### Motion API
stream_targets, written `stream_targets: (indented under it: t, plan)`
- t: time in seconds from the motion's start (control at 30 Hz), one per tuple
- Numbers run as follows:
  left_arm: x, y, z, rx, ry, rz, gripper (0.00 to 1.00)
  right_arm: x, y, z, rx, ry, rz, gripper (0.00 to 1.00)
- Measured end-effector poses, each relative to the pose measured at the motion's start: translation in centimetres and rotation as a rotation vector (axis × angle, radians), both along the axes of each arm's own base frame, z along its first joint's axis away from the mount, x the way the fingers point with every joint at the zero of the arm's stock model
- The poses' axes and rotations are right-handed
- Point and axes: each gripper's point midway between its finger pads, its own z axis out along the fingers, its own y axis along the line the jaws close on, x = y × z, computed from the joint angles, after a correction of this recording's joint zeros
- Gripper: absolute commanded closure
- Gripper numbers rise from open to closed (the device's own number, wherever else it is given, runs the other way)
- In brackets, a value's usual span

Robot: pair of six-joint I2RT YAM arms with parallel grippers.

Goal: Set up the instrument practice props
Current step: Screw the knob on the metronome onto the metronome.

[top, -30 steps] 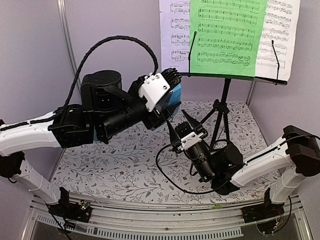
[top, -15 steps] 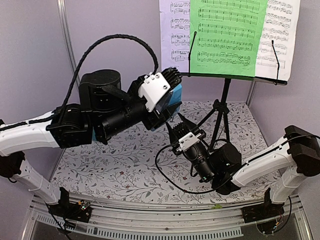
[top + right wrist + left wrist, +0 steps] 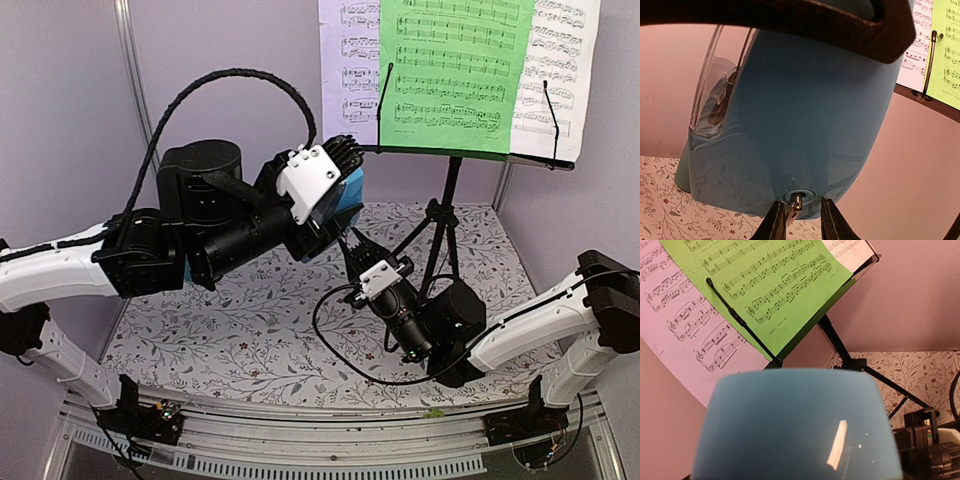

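My left gripper (image 3: 340, 180) holds the small blue metronome (image 3: 352, 200) in the air, shut on it. The metronome (image 3: 795, 425) fills the lower left wrist view and hides the fingers. My right gripper (image 3: 355, 243) points up at its underside. In the right wrist view the right gripper (image 3: 801, 210) stands narrowly open around a small metal winding key (image 3: 795, 206) on the metronome (image 3: 805, 115). The key rests against the left finger, with a gap to the right one. The black music stand (image 3: 450, 200) holds a green page (image 3: 455, 70) and white pages (image 3: 350, 70).
The stand's tripod legs (image 3: 440, 225) spread just behind my right gripper on the floral table cover (image 3: 250, 320). A teal object (image 3: 189, 268) shows partly behind my left arm. Walls close in at the back and on both sides.
The right gripper's jaws have narrowed markedly around the key and the right arm has edged slightly right. The left arm and metronome have stayed still.
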Motion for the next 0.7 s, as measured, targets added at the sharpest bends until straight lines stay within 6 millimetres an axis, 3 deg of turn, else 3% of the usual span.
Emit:
stream_targets:
  t: [0.23,0.7]
  plan:
    - [-0.04,-0.02,0.03,-0.001,0.0,-0.001,1.0,-0.02,-0.09,-0.27,-0.007,0.018,0.008,0.8]
    - [-0.06,-0.07,0.32,-0.017,-0.004,-0.001,1.0,-0.11,-0.28,-0.34,0.002,0.05,0.025,1.0]
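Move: The metronome's knob sits right at the right hand's fingertips, about 1 cm ahead and 1 cm to the left, roughly level with them. The metronome's body is some 4 cm ahead, 3 cm to the left and 7 cm above. The music stand's pole stands around 15 cm farther out and 20 cm to the hand's right, its middle a little lower. From the left hand, which holds the metronome, the knob is about 3 cm back, 3 cm to the right and 8 cm below. The right fingertips, about a quarter open around the knob, close steadily until they pinch its thin head between them. The right hand itself stays almost in place, settling less than 0.5 cm down and right, with the tips dipping barely 5 degrees. The left hand keeps its hold on the metronome and holds it up steadily. ##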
